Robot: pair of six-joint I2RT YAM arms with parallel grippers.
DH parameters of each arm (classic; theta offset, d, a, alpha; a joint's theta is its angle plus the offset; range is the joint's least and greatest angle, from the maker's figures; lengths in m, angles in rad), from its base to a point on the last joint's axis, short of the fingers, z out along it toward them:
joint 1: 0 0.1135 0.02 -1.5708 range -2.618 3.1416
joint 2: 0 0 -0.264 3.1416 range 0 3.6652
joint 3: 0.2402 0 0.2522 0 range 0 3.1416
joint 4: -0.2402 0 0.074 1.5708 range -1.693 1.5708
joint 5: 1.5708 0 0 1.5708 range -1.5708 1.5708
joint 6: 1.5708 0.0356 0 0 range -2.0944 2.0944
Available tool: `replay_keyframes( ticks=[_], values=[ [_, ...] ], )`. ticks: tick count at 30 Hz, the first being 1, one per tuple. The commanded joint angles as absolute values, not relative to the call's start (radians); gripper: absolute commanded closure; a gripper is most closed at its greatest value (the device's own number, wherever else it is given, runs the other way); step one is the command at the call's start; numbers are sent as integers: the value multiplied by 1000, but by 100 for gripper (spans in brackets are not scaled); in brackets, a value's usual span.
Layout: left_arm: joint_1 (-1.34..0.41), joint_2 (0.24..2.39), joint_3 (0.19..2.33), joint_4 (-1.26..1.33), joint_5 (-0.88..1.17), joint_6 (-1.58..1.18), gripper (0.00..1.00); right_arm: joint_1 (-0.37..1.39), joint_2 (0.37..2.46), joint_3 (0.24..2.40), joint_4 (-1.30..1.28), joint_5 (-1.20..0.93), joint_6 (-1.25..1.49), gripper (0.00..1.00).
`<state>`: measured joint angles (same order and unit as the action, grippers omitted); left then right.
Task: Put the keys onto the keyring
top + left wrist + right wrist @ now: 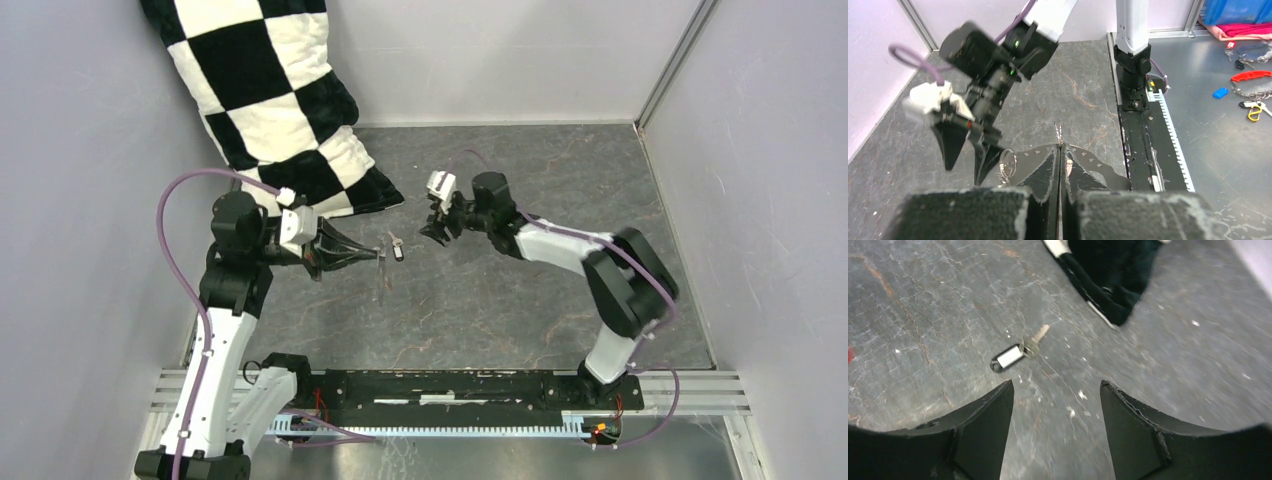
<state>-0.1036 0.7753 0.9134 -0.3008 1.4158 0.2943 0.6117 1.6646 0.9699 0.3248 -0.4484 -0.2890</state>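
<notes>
A thin grey wire keyring (pixel 385 272) sticks out past my left gripper (pixel 377 257), which is shut on it. In the left wrist view the jaws (pixel 1060 146) are pressed together and the keyring wire (pixel 1059 131) shows edge-on just past the tips. One key with a dark tag and white label (pixel 398 250) lies flat on the table, just right of the left fingertips. My right gripper (pixel 436 229) hovers to the right of this key, open and holding nothing. From the right wrist, the key (pixel 1010 355) lies ahead of the spread right gripper (pixel 1055 387). No red or blue key shows on the table.
A black-and-white checked pillow (pixel 275 100) leans in the back left corner, its tip (pixel 1108 287) close behind the key. Grey walls enclose the dark table (pixel 520 310). The black base rail (pixel 450 390) runs along the near edge. Small coloured items (pixel 1248 77) lie on metal beyond the rail.
</notes>
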Motion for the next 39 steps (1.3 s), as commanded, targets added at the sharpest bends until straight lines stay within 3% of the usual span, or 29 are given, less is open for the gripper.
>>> replay_keyframes(
  ticks=[1, 7, 14, 27, 39],
  values=[
    [-75, 825, 1011, -233, 1436, 208, 98, 615, 1841, 1153, 434, -693, -304, 29],
    [-58, 847, 1018, -332, 1453, 277, 98, 652, 1996, 1291, 336, -751, -450, 28],
    [-28, 849, 1009, -469, 1484, 371, 98, 665, 2120, 1418, 265, -741, -473, 34],
    [-25, 820, 1009, -617, 1512, 479, 98, 699, 2172, 1424, 182, -674, -480, 37],
    [-25, 815, 1009, -650, 1526, 497, 98, 701, 2209, 1446, 195, -570, -456, 57]
  ],
)
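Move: The loose key lies on the table about 10 cm to the left of the right hand, 2 cm ahead and some 13 cm below it. Its black-and-white tag is joined to it, about 4 cm nearer the bases, and the cushion's near corner lies some 12 cm beyond the key. From the left hand, which holds the keyring up, the key is roughly 20 cm ahead, 3 cm to the right and 32 cm below. The loose key is approached by the open right hand, which swings left about 10 cm while sinking and turning some 20 degrees counter-clockwise. It then goes nearly straight down another 7 cm, narrowing its fingers partway until the tips stand either side of the key's head. The left hand keeps its pinch on the keyring, easing forward, then back and slightly down, with a small roll. ##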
